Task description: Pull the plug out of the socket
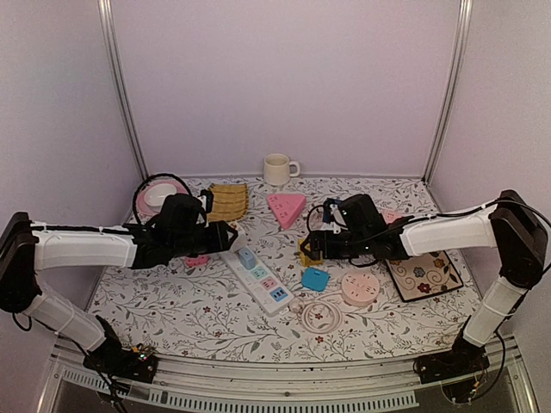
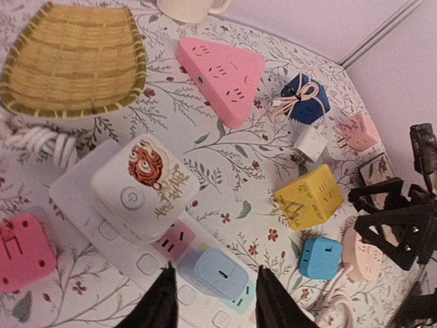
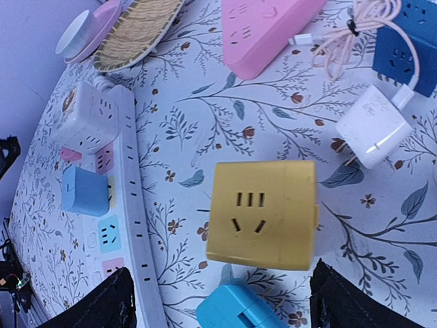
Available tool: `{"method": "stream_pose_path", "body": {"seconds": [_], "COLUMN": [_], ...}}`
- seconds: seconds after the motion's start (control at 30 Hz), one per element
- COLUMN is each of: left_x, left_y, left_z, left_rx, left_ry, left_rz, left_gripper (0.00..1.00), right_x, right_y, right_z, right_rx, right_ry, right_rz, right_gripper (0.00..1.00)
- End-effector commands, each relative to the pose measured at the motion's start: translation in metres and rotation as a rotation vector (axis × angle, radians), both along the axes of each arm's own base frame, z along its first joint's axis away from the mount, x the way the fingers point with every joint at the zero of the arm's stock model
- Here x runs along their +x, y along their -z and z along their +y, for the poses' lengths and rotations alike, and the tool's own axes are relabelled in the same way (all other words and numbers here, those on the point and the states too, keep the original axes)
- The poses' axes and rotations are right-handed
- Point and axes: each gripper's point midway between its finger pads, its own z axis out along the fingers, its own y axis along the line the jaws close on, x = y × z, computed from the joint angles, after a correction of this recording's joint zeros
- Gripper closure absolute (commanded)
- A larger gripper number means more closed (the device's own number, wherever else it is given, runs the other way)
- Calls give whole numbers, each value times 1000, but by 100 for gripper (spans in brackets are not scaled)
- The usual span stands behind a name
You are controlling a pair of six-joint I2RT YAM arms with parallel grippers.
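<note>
A white power strip (image 1: 258, 277) with coloured sockets lies mid-table. A light blue plug (image 2: 220, 272) sits in one of its sockets, and a white cube adapter (image 2: 143, 184) with a tiger print sits further along. My left gripper (image 2: 215, 294) hovers over the blue plug, open, one finger on each side and neither touching it. My right gripper (image 3: 229, 304) is open wide over a yellow cube socket (image 3: 265, 213) that lies loose on the cloth, with its fingers apart from the cube. In the top view the left gripper (image 1: 225, 234) and right gripper (image 1: 312, 245) face each other across the strip.
A blue cube plug (image 1: 315, 279), a round pink socket (image 1: 360, 288) and a coiled cable (image 1: 320, 316) lie near the strip. Behind are a pink triangular socket (image 1: 286, 209), woven basket (image 1: 227, 201), mug (image 1: 277, 169) and pink dish (image 1: 155, 198). A patterned tile (image 1: 424, 275) lies right.
</note>
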Motion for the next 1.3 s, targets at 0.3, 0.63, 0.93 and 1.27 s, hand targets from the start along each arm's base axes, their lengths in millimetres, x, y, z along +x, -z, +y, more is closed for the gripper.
{"method": "stream_pose_path", "body": {"seconds": [0.3,0.63,0.93,1.27], "left_x": [27,23,21,20], "left_y": [1,13,16,18], "left_z": [44,68,72,70], "left_rx": [96,53,25,16], "left_ry": [-203,-218,-216,-199], "left_rz": [-1,27,26,27], "left_gripper": [33,32,31,31], "right_x": [-16,-4,0,-8], "right_y": [-25,-5,21,23], "right_z": [97,151,174,185], "right_rx": [-183,-304,-348,-355], "right_ry": [-141,-215,-261,-286], "right_rz": [-213,-259,-240,-235], "right_gripper": [14,22,40,52]}}
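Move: The blue plug on the white power strip stands some 19 cm to the right hand's left, about level ahead and 3 cm lower. The white plug on that strip stands about 6 cm farther out than the blue one and 4 cm to its left. The yellow socket cube is just under the right hand, some 2 cm ahead, 3 cm left and 5 cm down. From the left hand, the blue plug is about 4 cm right, 1 cm ahead and 7 cm below. Right hand arcs about 19 cm left to the blue plug, fingers narrowing; left hand backs off 7 cm left, opening. ##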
